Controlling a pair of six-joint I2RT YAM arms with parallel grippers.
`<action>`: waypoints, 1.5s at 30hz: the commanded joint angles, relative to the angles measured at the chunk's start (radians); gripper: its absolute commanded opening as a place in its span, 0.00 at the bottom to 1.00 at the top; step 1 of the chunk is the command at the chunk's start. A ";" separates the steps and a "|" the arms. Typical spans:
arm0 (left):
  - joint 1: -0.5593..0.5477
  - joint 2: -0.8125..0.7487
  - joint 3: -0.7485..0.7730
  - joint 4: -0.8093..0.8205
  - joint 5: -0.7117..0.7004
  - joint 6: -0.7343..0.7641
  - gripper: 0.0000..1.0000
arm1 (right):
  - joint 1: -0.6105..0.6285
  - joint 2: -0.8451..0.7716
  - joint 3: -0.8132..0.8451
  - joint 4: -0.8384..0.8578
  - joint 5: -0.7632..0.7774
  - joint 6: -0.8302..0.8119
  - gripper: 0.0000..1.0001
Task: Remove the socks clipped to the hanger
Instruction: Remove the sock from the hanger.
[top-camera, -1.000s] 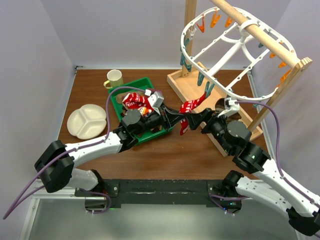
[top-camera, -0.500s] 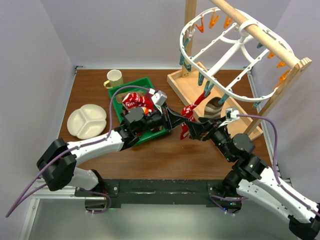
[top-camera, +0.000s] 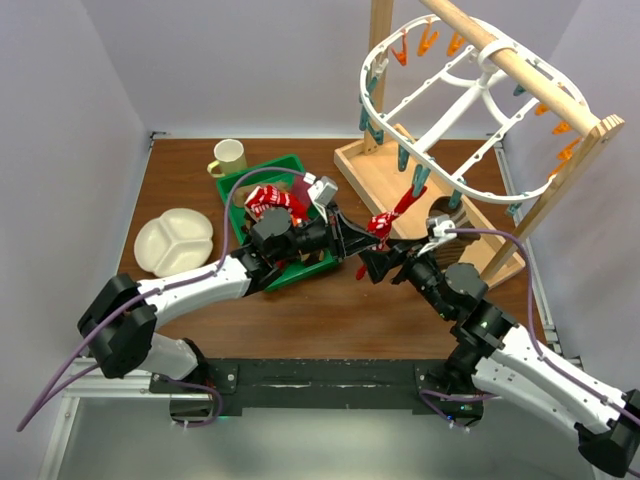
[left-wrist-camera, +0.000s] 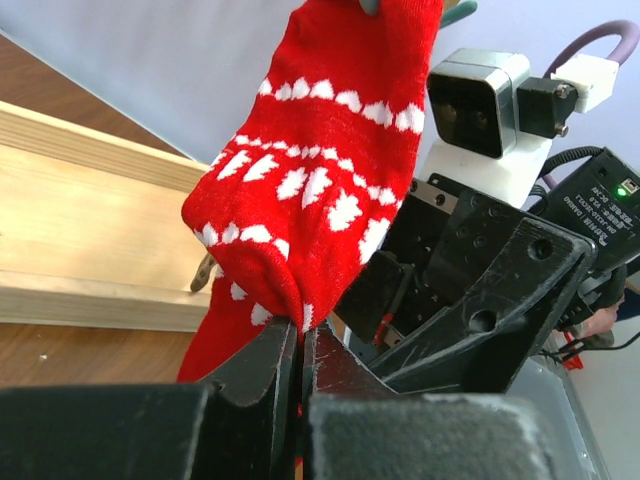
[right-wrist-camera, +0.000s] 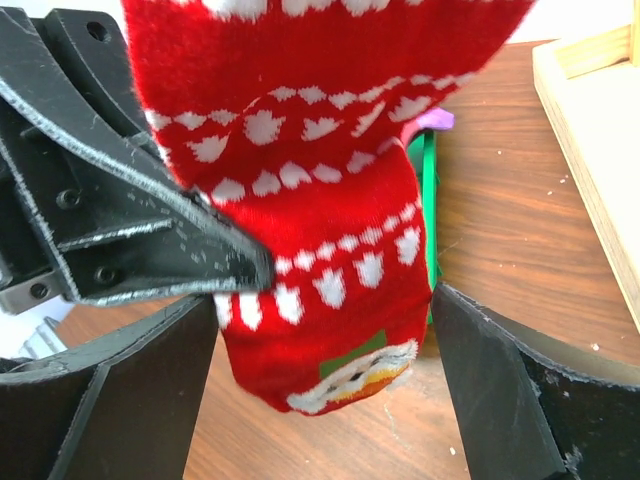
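Note:
The white oval hanger (top-camera: 440, 110) hangs from the wooden rail at the upper right. One red sock with white patterning (top-camera: 385, 222) hangs from a teal clip (top-camera: 415, 180) on its near rim. My left gripper (top-camera: 365, 240) is shut on a fold of this sock (left-wrist-camera: 320, 180), jaws pinched together (left-wrist-camera: 300, 335). My right gripper (top-camera: 372, 262) is open, one finger on each side of the sock's toe (right-wrist-camera: 320, 300); the fingers (right-wrist-camera: 130, 400) do not touch it. The left gripper's black finger (right-wrist-camera: 150, 230) reaches in from the left.
A green tray (top-camera: 262, 167) behind the left arm holds more red socks (top-camera: 270, 200). A pale mug (top-camera: 229, 156) and a white divided plate (top-camera: 180, 240) lie to the left. The wooden stand base (top-camera: 380, 170) and rail (top-camera: 520, 65) are at the right.
My right gripper has moved left and towards the near edge, so its open jaws now straddle the sock's toe. The left gripper stays shut on the sock, shifted slightly.

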 joint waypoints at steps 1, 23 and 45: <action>0.003 0.005 0.040 0.008 0.048 -0.032 0.00 | 0.000 0.035 -0.017 0.121 0.023 -0.022 0.84; 0.005 -0.007 0.164 -0.032 -0.048 0.046 0.47 | 0.001 0.127 -0.017 0.082 0.023 0.036 0.00; -0.003 0.041 0.471 -0.312 -0.211 0.277 0.61 | 0.000 0.213 -0.017 0.095 0.011 0.032 0.00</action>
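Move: Some 8 cm ahead, 9 cm to the right and 11 cm above the left hand, which still pinches the red sock, is the teal sock clip; the next empty clip sits about 4 cm farther out and 3 cm left of it, the brown sock about 7 cm right of it and 3 cm nearer. From the open right hand, the sock's lower end is about 3 cm ahead, 2 cm left and 2 cm below, with the sock clip about 12 cm ahead, 6 cm right and 14 cm up. Easing forward-left and down a few centimetres, the right hand shuts its fingers on the lower part of the red sock and keeps that pinch. The left hand sinks about 1 cm, opens to let go of the sock, then climbs to end some 8 cm above its start and 5 cm farther forward, drifting slightly right and turning with its fingers a little more forward, open towards the teal clip. ##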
